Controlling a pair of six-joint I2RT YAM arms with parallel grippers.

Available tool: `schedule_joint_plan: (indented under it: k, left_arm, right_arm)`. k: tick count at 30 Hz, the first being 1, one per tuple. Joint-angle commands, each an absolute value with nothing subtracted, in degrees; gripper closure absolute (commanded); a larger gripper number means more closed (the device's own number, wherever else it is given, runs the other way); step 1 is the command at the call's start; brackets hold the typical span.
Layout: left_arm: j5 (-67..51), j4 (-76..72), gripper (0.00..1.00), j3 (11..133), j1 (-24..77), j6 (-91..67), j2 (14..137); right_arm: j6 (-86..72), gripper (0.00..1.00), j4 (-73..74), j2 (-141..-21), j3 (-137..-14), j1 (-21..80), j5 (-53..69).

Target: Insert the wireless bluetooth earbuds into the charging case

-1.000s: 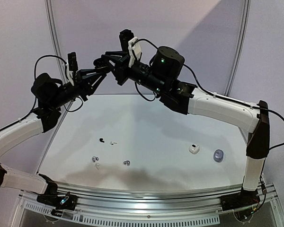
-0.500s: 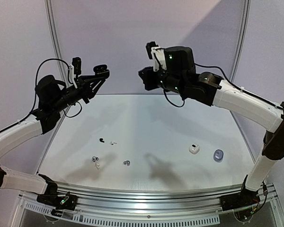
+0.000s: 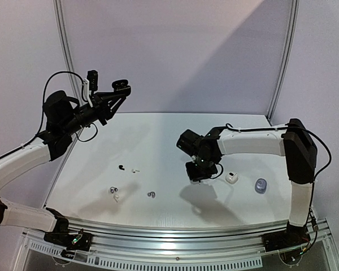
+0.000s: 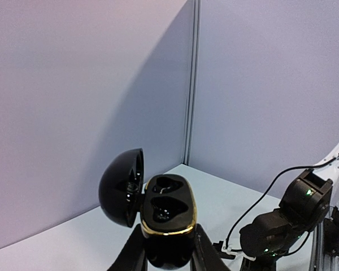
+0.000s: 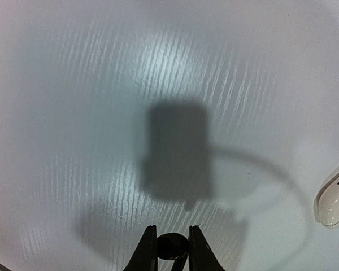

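Note:
My left gripper point(image 3: 122, 89) is raised high at the left, shut on a black charging case point(image 4: 166, 212) with a gold rim. Its lid point(image 4: 123, 186) stands open and both sockets face up. My right gripper point(image 3: 197, 173) points down just above the table at centre right, shut on a small round black earbud point(image 5: 170, 246) pinched between its fingers point(image 5: 149, 249). More earbuds lie on the table at the left: a black one point(image 3: 121, 167), a white one point(image 3: 135, 170), a silvery one point(image 3: 113, 190), another white one point(image 3: 117, 197) and a silvery one point(image 3: 151, 195).
A small white case point(image 3: 231, 178) and a bluish translucent case point(image 3: 261, 186) sit on the table just right of my right gripper. The white case point(image 5: 333, 199) shows at the right edge of the right wrist view. Grey walls stand behind the table.
My right arm has swung from up beside the left gripper down to the table at centre right. The left arm has hardly moved, with the case still in it.

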State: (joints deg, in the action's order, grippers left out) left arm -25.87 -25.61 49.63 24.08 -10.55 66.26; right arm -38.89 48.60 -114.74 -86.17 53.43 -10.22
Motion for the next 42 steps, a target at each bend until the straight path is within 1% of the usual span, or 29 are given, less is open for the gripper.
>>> schedule_joint_plan:
  k: [1,6,11,15,16,18,20,25,29,31,35,39,42]
  left_arm:
    - [-25.5,-25.2,1.00,48.5,23.6,-9.6,65.0]
    - [-25.5,-25.2,1.00,48.7,23.6,-9.1,65.1]
    - [-25.5,-25.5,1.00,48.7,23.6,-9.1,65.2]
    - [-25.3,-25.6,1.00,48.7,23.6,-9.0,65.3]
    - [-25.3,-25.6,1.00,48.7,23.6,-8.9,65.3]
    - [-25.2,-25.6,1.00,48.7,23.6,-8.6,65.2]
    - [-25.1,-25.6,1.00,48.7,23.6,-8.2,65.2]
    - [-25.3,-25.7,1.00,48.7,23.6,-8.2,65.4]
    - [-25.5,-25.7,1.00,48.7,23.6,-8.0,65.4]
    - [-25.5,-25.7,1.00,48.6,23.6,-8.0,65.5]
    - [-25.5,-25.8,1.00,48.5,23.6,-8.2,65.5]
    - [-25.7,-25.8,1.00,48.4,23.6,-8.0,65.5]
    - [-25.9,-26.0,1.00,48.1,23.6,-8.3,65.5]
  right_arm:
    - [-43.1,1.00,45.9,-115.8,-83.1,52.6,-3.5]
    - [-43.1,1.00,46.6,-118.6,-82.4,52.6,-1.3]
    - [-43.0,1.00,47.8,-119.1,-81.8,52.6,-1.9]
    - [-42.5,0.89,48.4,-119.4,-81.7,52.6,-2.0]
    - [-42.2,0.85,48.6,-119.4,-81.9,52.6,-2.0]
    - [-41.9,0.73,49.2,-119.5,-82.2,52.6,-2.3]
    - [-41.4,0.65,49.9,-119.4,-82.9,52.6,-2.9]
    - [-39.7,0.59,52.1,-119.3,-85.9,52.6,-3.7]
    - [-37.3,0.51,57.4,-119.8,-92.0,52.3,-4.4]
    - [-35.2,0.48,60.6,-120.4,-95.7,51.9,-3.2]
    - [-29.2,0.37,67.0,-122.5,-101.2,51.1,2.3]
    - [-25.3,0.31,75.4,-126.7,-105.6,50.6,3.3]
    - [-22.9,0.32,76.1,-128.8,-109.0,50.6,3.1]
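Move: The right hand already holds the black earbud low over the table; the bare table spot it is taken to lies about 4 cm below and 2 cm back, level left-right. From this hand the white case stands some 15 cm to the right and 5 cm ahead, and the nearest silver earbuds some 19 cm to the left and 4 cm back. From the left hand, which holds the open black case aloft, that spot is about 23 cm right, 7 cm back and 37 cm down. Down about 4 cm and slightly back, the right hand lowers the pinched black earbud to the bare table, pauses there, and spreads its fingers wide to let go of it. Still opening, it lifts some 5 cm clear, drifting a little forward and left before easing back, with its fingertips tilting about 15 degrees towards the base and a slight counter-clockwise turn. ##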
